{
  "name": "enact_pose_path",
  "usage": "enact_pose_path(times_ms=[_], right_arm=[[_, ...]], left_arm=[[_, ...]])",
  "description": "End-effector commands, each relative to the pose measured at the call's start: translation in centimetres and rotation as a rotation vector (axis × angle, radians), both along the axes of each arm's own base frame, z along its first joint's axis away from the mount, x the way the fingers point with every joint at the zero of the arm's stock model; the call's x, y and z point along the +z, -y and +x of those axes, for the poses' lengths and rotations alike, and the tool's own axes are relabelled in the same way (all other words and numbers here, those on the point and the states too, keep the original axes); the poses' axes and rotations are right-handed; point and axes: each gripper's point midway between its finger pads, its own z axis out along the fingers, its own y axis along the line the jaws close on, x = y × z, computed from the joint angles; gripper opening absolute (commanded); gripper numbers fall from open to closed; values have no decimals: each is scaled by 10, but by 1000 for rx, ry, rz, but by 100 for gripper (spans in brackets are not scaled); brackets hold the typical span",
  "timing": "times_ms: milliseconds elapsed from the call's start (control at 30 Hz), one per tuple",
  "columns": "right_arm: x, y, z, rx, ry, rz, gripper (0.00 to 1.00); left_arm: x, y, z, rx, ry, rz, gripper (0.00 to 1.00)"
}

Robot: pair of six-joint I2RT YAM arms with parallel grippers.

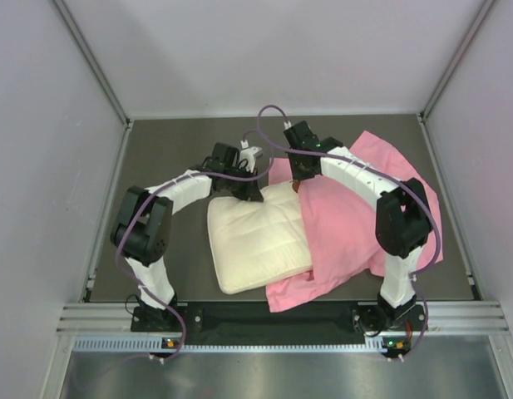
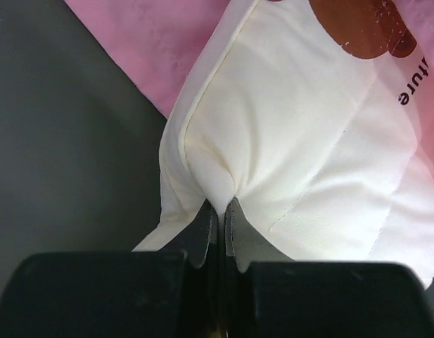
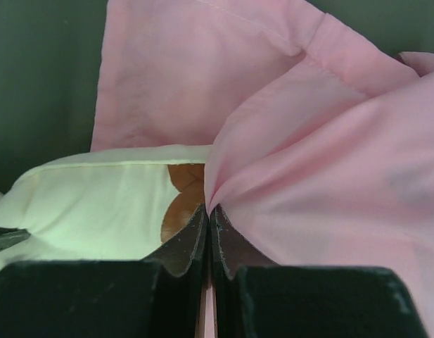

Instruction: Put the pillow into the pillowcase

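The cream-white quilted pillow (image 1: 252, 241) lies mid-table, its right part under the pink pillowcase (image 1: 356, 224). My left gripper (image 1: 244, 193) is at the pillow's far edge, shut on a pinch of its cream cover. In the left wrist view that gripper (image 2: 222, 204) grips the pillow (image 2: 294, 148) near its brown print, with the pillowcase (image 2: 153, 42) behind. My right gripper (image 1: 299, 181) is at the pillowcase's far edge. The right wrist view shows the gripper (image 3: 207, 209) shut on a fold of the pillowcase (image 3: 322, 176), directly over the pillow (image 3: 97, 204).
The dark table (image 1: 173, 158) is bounded by pale enclosure walls (image 1: 48, 166) on the left, right and back. A metal rail (image 1: 281, 316) runs along the near edge by the arm bases. Purple cables (image 1: 268, 116) loop above the wrists.
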Motion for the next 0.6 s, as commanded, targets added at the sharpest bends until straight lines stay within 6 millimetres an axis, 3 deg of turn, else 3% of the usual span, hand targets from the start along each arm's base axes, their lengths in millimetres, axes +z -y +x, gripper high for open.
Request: enact_pose_path(times_ms=[0,33,100,133,233,367,567], right_arm=[[36,-26,10,33,67,159,0],[39,-30,7,48,63,182,0],[45,-37,2,65,63,204,0],[52,-41,-2,80,68,223,0],[70,-54,-18,127,70,286,0],[92,-72,-42,194,74,367,0],[130,-82,-63,252,102,453,0]], left_arm=[[31,20,0,-63,99,-76,0],[46,23,2,-59,154,-93,0],[54,27,-3,-55,187,-107,0],[74,30,-1,-50,249,-146,0],[100,35,-3,-10,285,-230,0],[121,42,-1,23,299,-318,0],[144,53,-2,53,244,-447,0]])
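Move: The left fingers already pinch the pillow's far left corner; the case rim it must go under, held in the right fingers, lies about 13 cm to the right and 5 cm ahead, at much the same height. From the right hand that corner is some 13 cm left and 5 cm back, and the bear print sits just under it, about 1 cm left and 1 cm back. The case's lower flap lies roughly 3 cm ahead and 5 cm left of the right hand, on the table. Upward with both hands, converging: the left lifts the pinched pillow corner about 6 cm, drifting right, its fingertips swinging up to the right. The right first slides left nearly level, then climbs some 8 cm while drawing back and still going left, pulling the rim towards the corner, fingertips tilting leftward by 15 degrees. Both keep their grip. ##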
